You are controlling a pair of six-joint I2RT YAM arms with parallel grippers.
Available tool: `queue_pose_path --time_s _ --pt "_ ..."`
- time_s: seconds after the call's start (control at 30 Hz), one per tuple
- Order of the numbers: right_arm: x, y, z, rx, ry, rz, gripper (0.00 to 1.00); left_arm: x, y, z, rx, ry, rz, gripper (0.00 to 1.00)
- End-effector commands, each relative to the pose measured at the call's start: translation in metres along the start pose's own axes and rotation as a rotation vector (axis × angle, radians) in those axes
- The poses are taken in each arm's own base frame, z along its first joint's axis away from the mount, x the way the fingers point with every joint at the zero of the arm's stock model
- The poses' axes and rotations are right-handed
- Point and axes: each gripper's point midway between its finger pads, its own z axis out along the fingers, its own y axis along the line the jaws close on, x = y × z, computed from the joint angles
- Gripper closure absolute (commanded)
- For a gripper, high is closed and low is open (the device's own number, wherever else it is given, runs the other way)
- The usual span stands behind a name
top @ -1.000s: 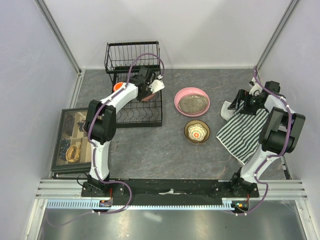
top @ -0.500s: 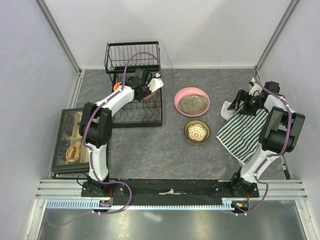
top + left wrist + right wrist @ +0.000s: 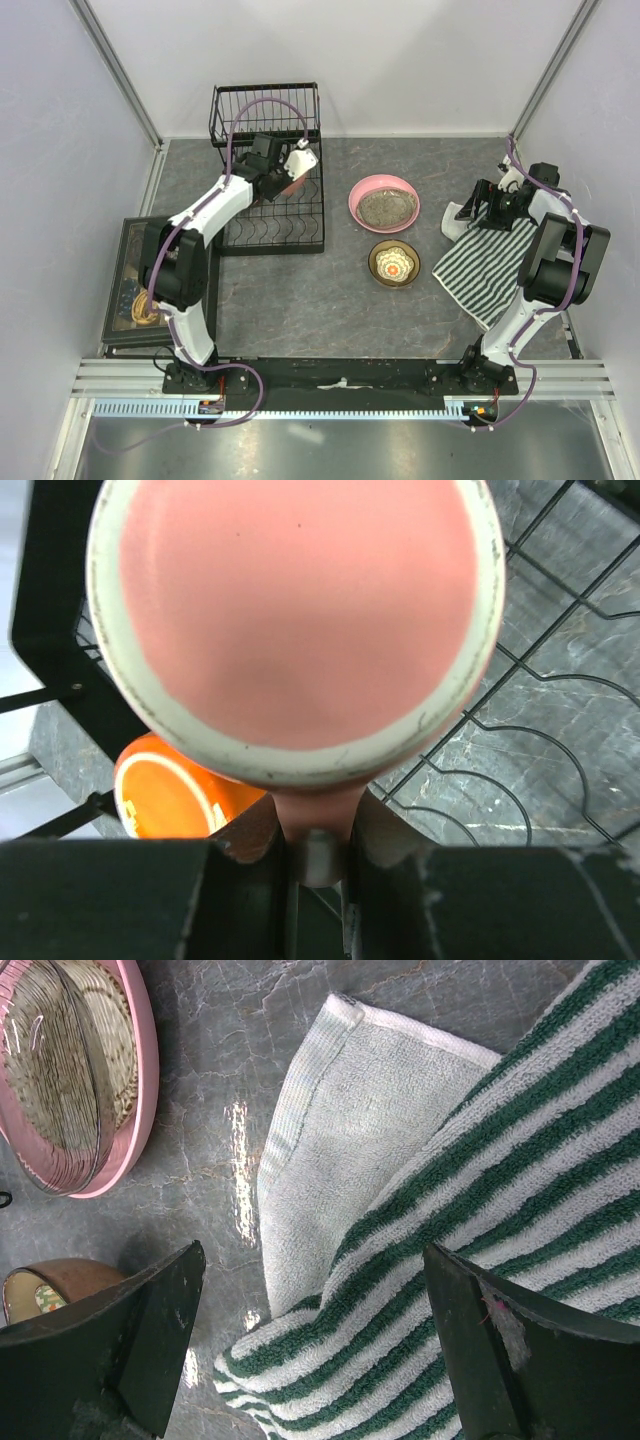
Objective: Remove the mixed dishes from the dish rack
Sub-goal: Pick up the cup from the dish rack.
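My left gripper (image 3: 284, 174) hangs over the black wire dish rack (image 3: 272, 236), shut on the handle of the pink mug (image 3: 300, 610). The left wrist view looks straight at the mug's base, with the handle pinched in my left gripper (image 3: 318, 832). The orange mug (image 3: 168, 796) lies below it in the rack. On the table to the right sit the pink shallow dish (image 3: 357, 190) and the tan-brown bowl (image 3: 376, 263), which has something white and patterned (image 3: 396, 263) inside. My right gripper (image 3: 478, 206) is open and empty at the cloth's left edge.
The striped cloth (image 3: 492, 266) lies at the right, under my right gripper (image 3: 310, 1260). A black-framed box of trinkets (image 3: 140, 268) sits at the left, beside the rack. The rack's upright wire basket (image 3: 265, 108) stands behind the left gripper. Grey walls close in three sides.
The left arm has risen a little over the rack, carrying the pink mug with it. The right arm has not moved.
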Motion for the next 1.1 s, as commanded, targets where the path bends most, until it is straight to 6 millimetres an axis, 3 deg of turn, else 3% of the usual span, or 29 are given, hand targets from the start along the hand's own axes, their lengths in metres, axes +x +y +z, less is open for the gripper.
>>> queue_pose_path --time_s 0.0,0.2,0.43,0.5,0.53,0.6,0.63,0.7,0.73,0.8,0.83,0.87,1.07 --pt "-0.019 0.007 -0.007 -0.021 -0.044 -0.050 0.02 -0.049 0.028 -0.050 -0.053 -0.217 -0.108 0.99" --pt "-0.031 0.025 -0.019 -0.016 -0.083 -0.099 0.02 -0.056 0.009 -0.082 0.072 -0.289 -0.219 0.98" --pt "-0.048 0.071 -0.036 -0.030 -0.160 -0.205 0.02 -0.067 -0.017 -0.121 0.212 -0.385 -0.368 0.98" --pt "-0.050 0.088 -0.036 -0.008 -0.168 -0.262 0.02 -0.072 -0.027 -0.132 0.271 -0.418 -0.396 0.98" --pt "-0.052 0.109 -0.037 -0.012 -0.185 -0.321 0.02 -0.074 -0.033 -0.135 0.302 -0.426 -0.424 0.98" --pt "-0.048 0.122 -0.037 0.043 -0.194 -0.395 0.02 -0.080 -0.043 -0.146 0.367 -0.458 -0.447 0.99" --pt "-0.047 0.148 -0.039 0.026 -0.222 -0.466 0.02 -0.083 -0.046 -0.150 0.392 -0.466 -0.473 0.98" --pt "-0.035 0.160 -0.037 0.036 -0.234 -0.511 0.02 -0.090 -0.056 -0.160 0.463 -0.497 -0.484 0.99" --pt "-0.034 0.188 -0.041 0.014 -0.279 -0.574 0.02 -0.093 -0.058 -0.165 0.489 -0.509 -0.501 0.98" --pt "-0.023 0.198 -0.042 -0.009 -0.300 -0.599 0.02 -0.101 -0.065 -0.176 0.553 -0.541 -0.507 0.98" --pt "-0.025 0.215 -0.051 -0.034 -0.354 -0.642 0.02 -0.106 -0.066 -0.182 0.580 -0.553 -0.526 0.99" --pt "-0.019 0.216 -0.051 -0.036 -0.360 -0.656 0.02 -0.110 -0.068 -0.189 0.618 -0.576 -0.534 0.98" --pt "-0.026 0.263 -0.079 -0.089 -0.488 -0.775 0.02 -0.139 -0.078 -0.218 0.831 -0.660 -0.633 0.98"
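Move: The pink cup, held by its handle and already lifted over the rack, sits some 5 cm to the right of the left fingers. The clear table it is swung towards, between the rack and the pink bowl, lies about 17 cm right, 4 cm back and 14 cm below. The pink bowl is roughly 26 cm right and level, the orange cup about 9 cm left and 2 cm ahead. From the right hand, the pink cup lies some 43 cm left and 4 cm ahead. The pink cup stays pinched by its handle as the left hand draws it back about 14 cm, up and to the right, rising first, while the wrist rolls over some 50 degrees and brings the fingers from pointing ahead and down to pointing mostly right. After a short wait the right hand, open and empty, sweeps left towards the cup and climbs, its fingers tipping up. ##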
